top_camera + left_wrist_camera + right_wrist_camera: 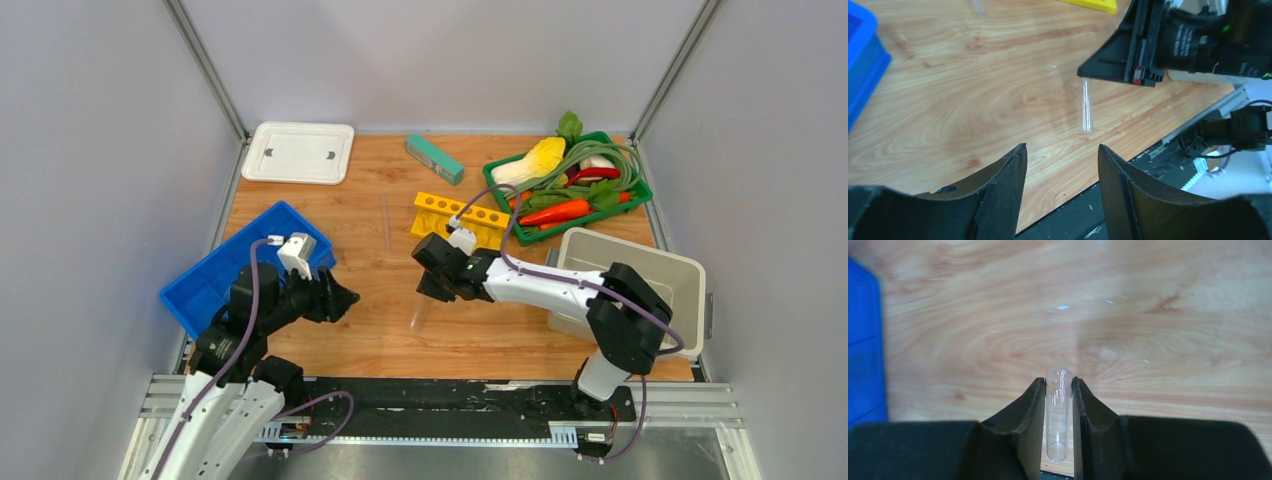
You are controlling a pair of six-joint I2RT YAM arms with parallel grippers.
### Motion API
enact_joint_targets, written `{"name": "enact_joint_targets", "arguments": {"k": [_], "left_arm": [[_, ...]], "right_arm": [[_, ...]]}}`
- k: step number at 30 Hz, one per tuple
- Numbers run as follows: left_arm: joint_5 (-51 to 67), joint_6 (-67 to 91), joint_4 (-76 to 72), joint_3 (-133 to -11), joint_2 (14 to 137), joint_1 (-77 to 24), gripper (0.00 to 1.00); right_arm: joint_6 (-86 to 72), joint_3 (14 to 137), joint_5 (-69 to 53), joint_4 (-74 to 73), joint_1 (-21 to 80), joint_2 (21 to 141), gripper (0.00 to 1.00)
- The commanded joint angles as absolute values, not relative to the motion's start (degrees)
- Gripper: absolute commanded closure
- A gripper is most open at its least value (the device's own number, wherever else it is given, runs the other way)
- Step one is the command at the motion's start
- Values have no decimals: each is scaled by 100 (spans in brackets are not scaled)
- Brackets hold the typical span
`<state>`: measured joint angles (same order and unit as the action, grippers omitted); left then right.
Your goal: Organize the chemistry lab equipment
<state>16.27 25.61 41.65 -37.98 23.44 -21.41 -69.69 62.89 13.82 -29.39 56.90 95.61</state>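
My right gripper (1058, 382) is shut on a clear glass test tube (1058, 410), which stands lengthwise between the fingers with its rounded end just past the tips. From the left wrist view that tube (1087, 107) hangs below the right gripper (1128, 55), over the wood. In the top view the right gripper (432, 275) is at mid-table, just in front of the yellow holed rack (458, 218). My left gripper (345, 298) is open with nothing between its fingers (1013, 170), and it points toward the tube. A second faint clear tube (386, 222) lies left of the rack.
A blue tray (215, 265) sits at the left, behind my left arm. At the back lie a white lid (298, 152) and a teal block (434, 158). A green basket (640, 195) of toy vegetables and a grey-white bin (690, 275) are on the right.
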Motion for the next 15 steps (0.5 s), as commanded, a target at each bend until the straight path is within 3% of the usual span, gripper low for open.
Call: {"name": "enact_joint_targets", "arguments": {"k": [1, 8, 15], "left_arm": [[2557, 2856, 3289, -3674, 2689, -2171, 38], [3373, 3322, 1901, -3252, 3391, -2171, 38], [3832, 3445, 1486, -3322, 4043, -2162, 41]], "right_arm": [[-6048, 6293, 1486, -2022, 5643, 8965, 87], [-5573, 6153, 1117, -1460, 5651, 8438, 87], [-5502, 5950, 695, -827, 5643, 7805, 85]]}}
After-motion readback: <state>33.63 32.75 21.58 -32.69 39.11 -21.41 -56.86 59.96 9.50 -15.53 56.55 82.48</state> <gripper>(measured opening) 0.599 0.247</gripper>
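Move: The left gripper, empty and open, has the test tube about 14 cm to its right, roughly 4 cm ahead and some 15 cm below. The blue tray lies about 18 cm to that gripper's left and 8 cm ahead, 16 cm lower. From the right hand, which already grips the tube's rounded end, the left gripper is about 14 cm left, 5 cm back and 13 cm higher; the yellow rack is some 16 cm ahead, 7 cm right and slightly lower. Still pinching the test tube by its rounded end, the right hand lifts it about 10 cm and drifts some 3 cm left towards the left gripper, its fingers tipping up and swinging counter-clockwise. The left hand comes to meet it, travelling about 6 cm right and slightly forward while turning clockwise and tipping down, fingers staying open and not yet on the tube. ##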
